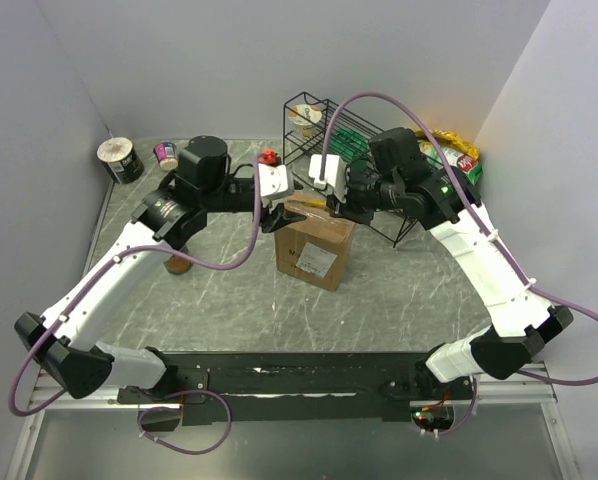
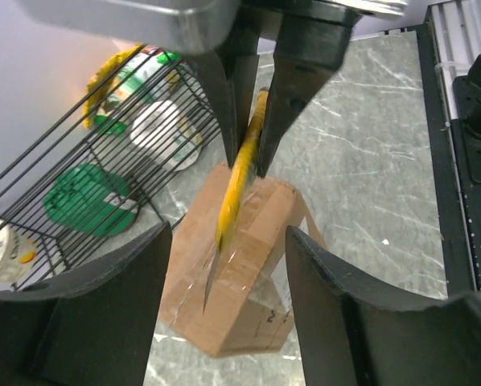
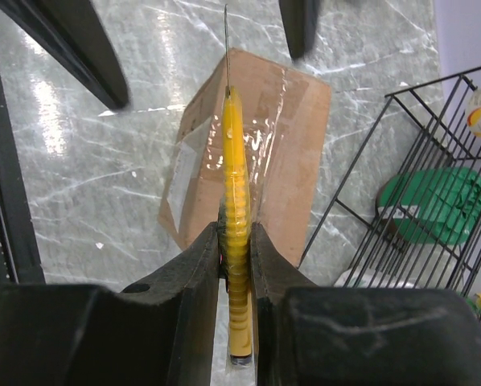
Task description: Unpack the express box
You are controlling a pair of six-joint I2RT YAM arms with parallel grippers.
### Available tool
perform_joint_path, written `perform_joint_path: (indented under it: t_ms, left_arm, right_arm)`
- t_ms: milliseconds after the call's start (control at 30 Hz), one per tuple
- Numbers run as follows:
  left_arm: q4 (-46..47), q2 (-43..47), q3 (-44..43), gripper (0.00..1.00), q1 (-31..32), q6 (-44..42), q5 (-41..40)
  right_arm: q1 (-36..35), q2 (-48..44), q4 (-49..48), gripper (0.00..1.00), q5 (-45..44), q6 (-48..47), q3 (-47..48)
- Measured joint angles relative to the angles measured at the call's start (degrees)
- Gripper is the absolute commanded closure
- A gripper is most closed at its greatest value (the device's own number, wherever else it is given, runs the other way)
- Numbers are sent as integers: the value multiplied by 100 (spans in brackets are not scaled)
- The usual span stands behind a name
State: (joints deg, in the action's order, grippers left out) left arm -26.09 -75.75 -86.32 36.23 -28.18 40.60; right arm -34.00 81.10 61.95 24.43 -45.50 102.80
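The express box (image 1: 317, 250) is a brown carton standing mid-table, clear tape along its top seam and a white label on its near side. My right gripper (image 3: 236, 233) is shut on a yellow utility knife (image 3: 234, 153). The knife's thin blade reaches out over the taped top of the box (image 3: 293, 137). Whether the blade tip touches the tape I cannot tell. My left gripper (image 2: 228, 233) hangs open just above the box (image 2: 261, 257), its fingers on either side of the knife (image 2: 239, 173). In the top view both grippers, left (image 1: 276, 218) and right (image 1: 336, 206), meet over the carton's far edge.
A black wire rack (image 1: 339, 135) stands right behind the box and holds a green item (image 3: 429, 205) and a white cup. Snack bags (image 1: 457, 152) lie at the far right. A paper roll (image 1: 121, 158) and a small jar (image 1: 165, 154) sit far left.
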Motion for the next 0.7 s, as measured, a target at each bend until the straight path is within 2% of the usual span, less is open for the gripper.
perform_joint_path:
  t_ms: [267, 367, 467, 500, 600, 633, 667, 700]
  left_arm:
    - [153, -295, -76, 57, 278, 15, -55]
    - [129, -442, -179, 67, 374, -72, -61]
    - [127, -485, -221, 80, 426, -136, -66]
    - [127, -485, -227, 96, 444, -168, -85]
    - [44, -485, -251, 99, 476, -269, -66]
    - [20, -485, -251, 99, 490, -264, -63]
    - [-4, -485, -251, 99, 503, -264, -59]
    - [-22, -485, -251, 99, 505, -236, -55]
  right_arm:
    - [-173, -101, -9, 100, -46, 0, 0]
    - [-181, -192, -22, 100, -98, 0, -2]
    - [-181, -256, -4, 100, -162, 0, -17]
    - [-184, -264, -7, 100, -164, 0, -17]
    - [-188, -321, -15, 100, -155, -94, -74]
    - [-186, -348, -13, 94, -149, -118, -120]
    - [-186, -380, -17, 71, -144, -129, -173]
    - [-177, -428, -44, 61, -122, -125, -238]
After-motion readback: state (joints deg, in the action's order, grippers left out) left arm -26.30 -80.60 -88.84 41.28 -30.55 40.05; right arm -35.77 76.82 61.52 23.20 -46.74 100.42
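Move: The utility knife sticks out of the right hand towards the left one; the middle of its yellow body is about 7 cm to the left hand's right, level with it and 3 cm lower. The cardboard box stands under both, roughly 7 cm ahead, 7 cm right and 25 cm below the left hand; the wire rack is some 27 cm ahead and 20 cm right. From the right hand's pads, the knife's middle is about 3 cm left and 1 cm ahead. Rightward by about 3.5 cm and slightly down, the left hand brings its open fingers around the front end of the knife, then closes them nearly shut and pinches the yellow body near the blade. The right hand keeps its grip on the rear part while easing back a couple of centimetres and rising about 1 cm. ##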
